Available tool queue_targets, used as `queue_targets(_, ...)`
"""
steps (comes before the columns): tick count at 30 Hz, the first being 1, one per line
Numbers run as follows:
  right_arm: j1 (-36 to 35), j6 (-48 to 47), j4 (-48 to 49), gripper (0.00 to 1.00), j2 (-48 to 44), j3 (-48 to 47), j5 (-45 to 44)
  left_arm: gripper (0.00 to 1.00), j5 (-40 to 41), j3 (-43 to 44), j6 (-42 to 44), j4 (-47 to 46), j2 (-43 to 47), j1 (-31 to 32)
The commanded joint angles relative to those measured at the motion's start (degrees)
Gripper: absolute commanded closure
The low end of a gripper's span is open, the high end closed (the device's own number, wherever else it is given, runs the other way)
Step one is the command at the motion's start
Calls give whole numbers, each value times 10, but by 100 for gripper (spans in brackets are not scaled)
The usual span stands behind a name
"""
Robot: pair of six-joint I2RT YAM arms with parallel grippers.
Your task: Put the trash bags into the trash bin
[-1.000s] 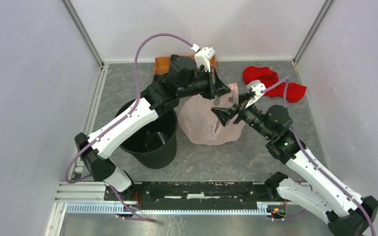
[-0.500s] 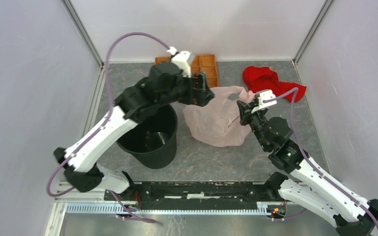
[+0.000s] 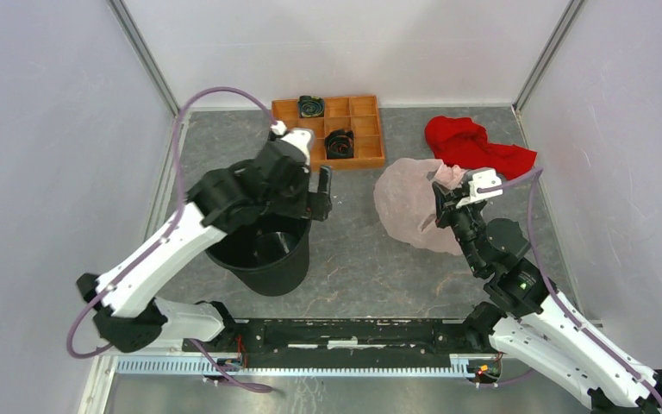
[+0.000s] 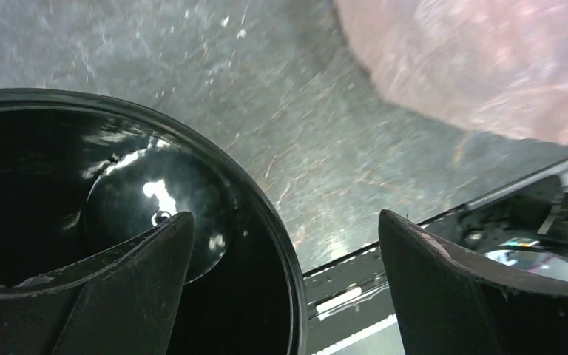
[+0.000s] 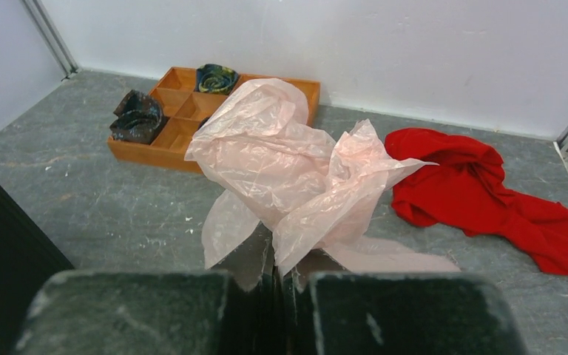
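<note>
The trash bag (image 3: pixel 407 205) is a wrinkled pale pink film hanging above the grey floor right of centre. My right gripper (image 3: pixel 442 201) is shut on a bunched fold of it; in the right wrist view the film (image 5: pixel 288 155) fans out from between the closed fingers (image 5: pixel 277 270). The round black trash bin (image 3: pixel 263 252) stands upright at the left with nothing seen inside. My left gripper (image 3: pixel 321 195) hangs open over the bin's right rim (image 4: pixel 270 211), holding nothing, well apart from the bag (image 4: pixel 481 66).
A bright red cloth (image 3: pixel 474 147) lies at the back right, just behind the bag. An orange compartment tray (image 3: pixel 364 129) with dark items sits against the back wall. White walls and metal posts enclose the floor; the arms' base rail runs along the near edge.
The left gripper opened, let go of the bag and swung left to the bin's rim. The right gripper shut on the bag and now holds it away from the bin.
</note>
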State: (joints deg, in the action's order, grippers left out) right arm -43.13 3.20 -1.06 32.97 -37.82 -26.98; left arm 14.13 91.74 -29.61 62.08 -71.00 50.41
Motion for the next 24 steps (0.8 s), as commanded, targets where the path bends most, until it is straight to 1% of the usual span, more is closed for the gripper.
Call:
queue_targets(1, -2, 25, -26, 95, -15, -24, 22, 2, 28, -26, -30, 5, -41, 17)
queue_targets(3, -2, 30, -27, 94, -25, -26, 26, 7, 50, -30, -33, 0, -54, 32)
queue_targets(4, -2, 30, -29, 94, -29, -29, 31, 11, 63, -30, -35, -1, -61, 40)
queue_targets(9, -2, 25, -45, 94, -39, -50, 33, 36, 127, -31, -48, 17, -78, 60)
queue_targets(12, -2, 22, -45, 94, -47, -48, 32, 50, 132, -33, -59, 13, -78, 71)
queue_targets(16, -2, 19, -50, 93, -52, -46, 31, 68, 118, -25, -59, -6, -87, 77)
queue_targets(17, -2, 19, -52, 93, -54, -47, 30, 71, 116, -19, -57, -9, -94, 79)
queue_targets(20, -2, 19, -62, 93, -64, -53, 26, 76, 106, 12, -46, -18, -118, 90)
queue_targets(24, -2, 16, -73, 93, -84, -68, 12, 81, 89, 74, -29, -27, -166, 109)
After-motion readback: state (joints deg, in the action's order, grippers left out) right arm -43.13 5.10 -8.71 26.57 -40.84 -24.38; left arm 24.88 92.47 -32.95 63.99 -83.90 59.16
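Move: The left hand, wide open, is poised over the right-hand part of the trash bin's rim, which lies some 5 cm below it, neither clearly ahead nor to a side; the bin's middle is about 13 cm to its left, level fore-and-aft. The pink trash bag hangs roughly 25 cm to its right and 3 cm ahead. The right hand already grips that bag; the bin's middle is about 44 cm to this hand's left and 4 cm back. Straight down about 6 cm with a slight rightward drift, the left hand rolls some 15 degrees so its fingers point more steeply down and straddle the bin's rim. Holding that height, it closes them to pinch the rim, one finger inside and one outside, then draws right another 2–3 cm. The right hand keeps the bag gripped, easing back and up a couple of centimetres. ##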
